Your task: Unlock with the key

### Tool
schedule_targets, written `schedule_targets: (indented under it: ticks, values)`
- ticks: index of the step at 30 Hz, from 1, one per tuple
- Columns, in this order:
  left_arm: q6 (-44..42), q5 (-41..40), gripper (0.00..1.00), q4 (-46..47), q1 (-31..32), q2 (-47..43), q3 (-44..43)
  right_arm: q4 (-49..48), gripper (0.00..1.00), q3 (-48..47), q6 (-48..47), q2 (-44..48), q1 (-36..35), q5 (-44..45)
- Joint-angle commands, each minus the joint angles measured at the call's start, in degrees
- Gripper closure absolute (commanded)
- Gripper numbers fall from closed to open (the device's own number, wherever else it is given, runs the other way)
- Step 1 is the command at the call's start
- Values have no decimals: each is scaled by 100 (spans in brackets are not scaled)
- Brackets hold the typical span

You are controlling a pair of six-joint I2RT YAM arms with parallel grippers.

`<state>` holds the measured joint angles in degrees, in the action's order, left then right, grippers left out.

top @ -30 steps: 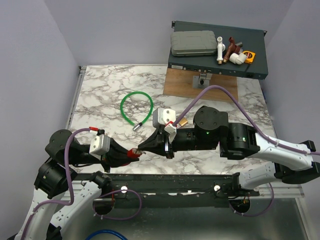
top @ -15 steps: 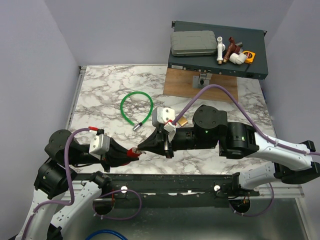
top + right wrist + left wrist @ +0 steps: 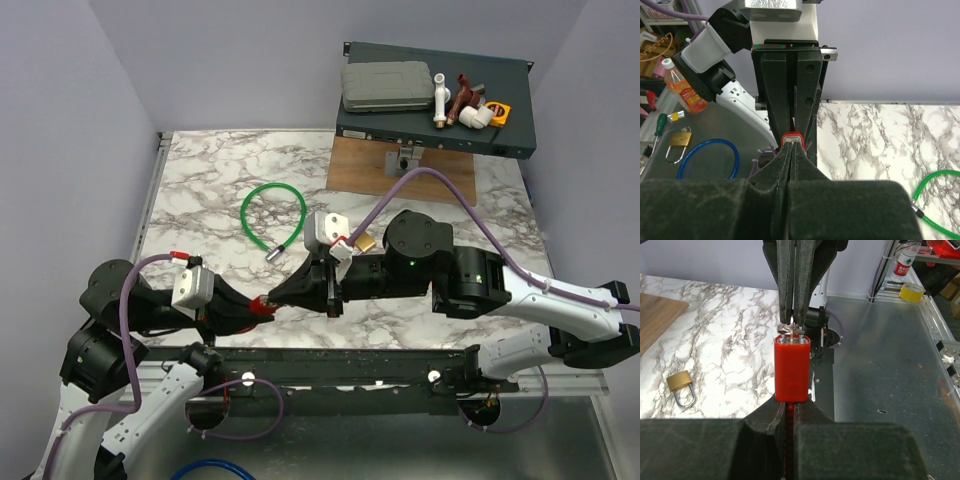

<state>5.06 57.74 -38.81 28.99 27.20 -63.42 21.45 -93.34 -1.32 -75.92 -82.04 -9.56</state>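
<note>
A red padlock's body stands out of my left gripper (image 3: 788, 407), which is shut on it. At its far metal end my right gripper's fingers (image 3: 801, 290) pinch a thin bright sliver beside a small ring. In the right wrist view my right gripper (image 3: 792, 150) is shut, its tips at the key in the red padlock (image 3: 792, 138). From above, both grippers meet at the key (image 3: 264, 304) over the table's front edge, left gripper (image 3: 252, 309) on the left and right gripper (image 3: 274, 296) on the right. The brass padlock (image 3: 365, 243) lies beside the right arm.
A green cable loop (image 3: 273, 215) lies mid-table. A wooden board (image 3: 400, 165) and a dark case (image 3: 435, 130) with pipe fittings sit at the back right. Below the table edge are a blue loop (image 3: 710, 157) and another brass padlock (image 3: 679, 140).
The right gripper has closed fully on the key. Both grippers, joined at the key, have shifted slightly left and toward the front edge.
</note>
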Motion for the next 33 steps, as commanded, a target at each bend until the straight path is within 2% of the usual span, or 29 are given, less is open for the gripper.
schedule_targets:
  ticks: [1,5,7,12,15,20,21,23,28,30,33]
  values:
    - [6,129,100,774,-34,101,-342,774,99,228,115,-402,-22,-330]
    - [-156,89,100,607,-34,66,-330,1033,98,117,412,-260,20,7]
    - [-388,104,100,360,-34,79,-331,1132,83,13,485,-116,31,249]
    - [-1699,23,100,-685,-35,211,-205,1193,40,-75,797,206,39,1018]
    - [-2575,-272,100,-1366,-34,334,-29,944,30,292,908,538,40,1461]
    - [-4205,-928,100,-2553,-34,707,145,-46,21,1520,236,1257,43,1799]
    - [-4524,-1065,100,-2745,-34,785,145,-297,17,1735,190,1338,39,1924]
    - [-5081,-1465,100,-3045,-36,935,76,-762,0,2217,193,1520,40,2207]
    - [-6092,-2497,100,-3367,-34,1050,-99,-1913,0,3494,566,1854,119,3190]
    - [-6398,-2614,100,-3600,-34,1038,-233,-1856,0,3616,706,1769,274,3117]
    - [-6962,-2691,100,-4132,-34,1131,-437,-1319,1,3193,777,1475,454,2785]
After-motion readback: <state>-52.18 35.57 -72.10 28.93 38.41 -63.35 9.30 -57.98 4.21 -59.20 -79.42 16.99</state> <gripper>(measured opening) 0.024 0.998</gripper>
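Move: Between the two hands sits the red lock, held by the left fingers about 2 cm to the right of the left hand. It is roughly 4 cm to the left of the right hand, which pinches its key. From the right hand, the loose keys lie some 22 cm ahead and 2 cm left, the padlock about 30 cm ahead and 16 cm right, and the green lock 36 cm ahead and 7 cm left, all some 40 cm below. Letting go of the key in the red lock, the right fingers spread wide as that hand backs off to the right and sinks, then reaches forward, ending about 13 cm lower and swung some 30 degrees clockwise. The left hand keeps its grip on the red lock and carries it about 13 cm down and 7 cm forward, finally also left, its right-pointing fingers tipping down. ##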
